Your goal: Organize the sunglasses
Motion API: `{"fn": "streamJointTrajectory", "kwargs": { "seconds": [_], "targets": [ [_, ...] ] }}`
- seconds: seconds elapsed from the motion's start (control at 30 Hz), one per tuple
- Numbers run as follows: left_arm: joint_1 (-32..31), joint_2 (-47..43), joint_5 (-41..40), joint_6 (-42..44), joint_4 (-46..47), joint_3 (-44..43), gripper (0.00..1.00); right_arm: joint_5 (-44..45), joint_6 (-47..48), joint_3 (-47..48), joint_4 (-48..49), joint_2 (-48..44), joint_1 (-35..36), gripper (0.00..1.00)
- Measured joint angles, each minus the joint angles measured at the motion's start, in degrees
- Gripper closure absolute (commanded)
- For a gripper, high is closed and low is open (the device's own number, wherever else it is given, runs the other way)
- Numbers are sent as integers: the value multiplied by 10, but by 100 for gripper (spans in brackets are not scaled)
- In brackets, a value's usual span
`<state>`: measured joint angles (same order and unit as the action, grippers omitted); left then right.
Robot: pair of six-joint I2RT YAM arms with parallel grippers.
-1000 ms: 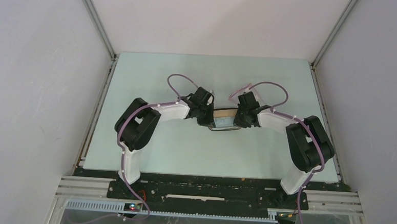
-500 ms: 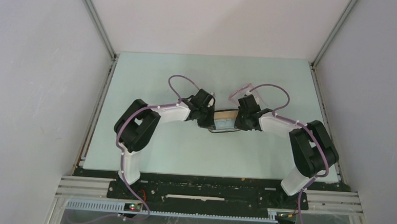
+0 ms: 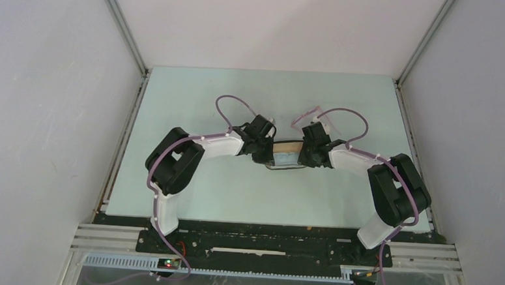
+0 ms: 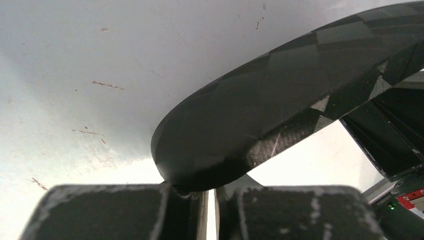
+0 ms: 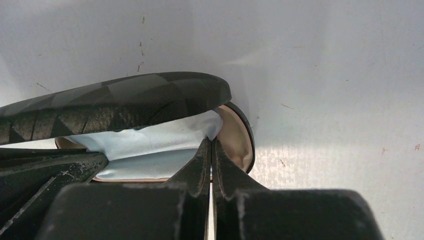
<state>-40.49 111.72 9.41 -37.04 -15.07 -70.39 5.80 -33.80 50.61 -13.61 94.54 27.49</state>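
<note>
The sunglasses show behind my right gripper in the top view. The black checker-textured case (image 3: 286, 144) lies mid-table between both grippers. Its lid (image 5: 115, 102) hangs low over the tan-lined tray (image 5: 235, 135), which holds a light blue cloth (image 5: 150, 142). My right gripper (image 5: 211, 142) is shut, its tips touching the cloth's corner at the case's right end (image 3: 303, 159). My left gripper (image 4: 211, 192) sits at the case's left end (image 3: 267, 157). Only a hairline slit shows between its fingers, and the lid's rounded end (image 4: 200, 165) rests just above them, with nothing between them.
Scratched pale table (image 3: 234, 194) surrounds the case. White enclosure walls with metal rails (image 3: 122, 149) bound both sides. The arm bases (image 3: 164, 216) stand at the near edge, and purple cables (image 3: 229, 105) loop above the wrists.
The right arm's elbow has shifted slightly to the right and its wrist has edged towards the case. The left jaws are still all but shut. The case stays put.
</note>
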Motion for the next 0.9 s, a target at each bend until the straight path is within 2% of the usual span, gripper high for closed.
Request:
{"fn": "streamJointTrajectory", "kwargs": {
  "seconds": [0.03,0.1,0.2,0.4,0.73,0.9],
  "targets": [
    [-2,-1,-6,0,-1,0,79,1,0,0,0,0,0,89],
    [-5,-4,-15,0,-6,0,74,5,0,0,0,0,0,83],
    [-10,-17,-36,6,-25,0,68,16,0,0,0,-1,0,81],
    [-18,-30,-61,15,-49,0,67,24,0,0,0,-5,1,74],
    [-27,-62,-101,26,-90,0,67,34,0,-5,-16,-35,5,71],
    [-27,-78,-111,26,-99,0,67,36,1,-5,-20,-75,4,62]
  ]
}}
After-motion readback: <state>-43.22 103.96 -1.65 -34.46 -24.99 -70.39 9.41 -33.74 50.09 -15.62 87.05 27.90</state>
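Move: At either end of the open case's near tray, both closed grippers hold the cloth. For the left hand, the tray's middle lies about 6 cm to its right, no more than 1 cm ahead and 1 cm below. For the right hand, it is some 6 cm to the left, level ahead and 1 cm below. The case lid stands up along the tray's far edge, roughly 4 cm beyond its middle. From the right hand, the pink-edged pouch is about 15 cm ahead and 4 cm right. Opening to about a third, both grippers let go of the cloth's ends in the tray. The left draws off to its left, then rises too, about 3 cm each way, with a slight backward drift and a tilt of some 10 degrees. The right spreads its fingers almost in place, easing barely a centimetre right, and then lifts nearly 4 cm straight off the tray. ##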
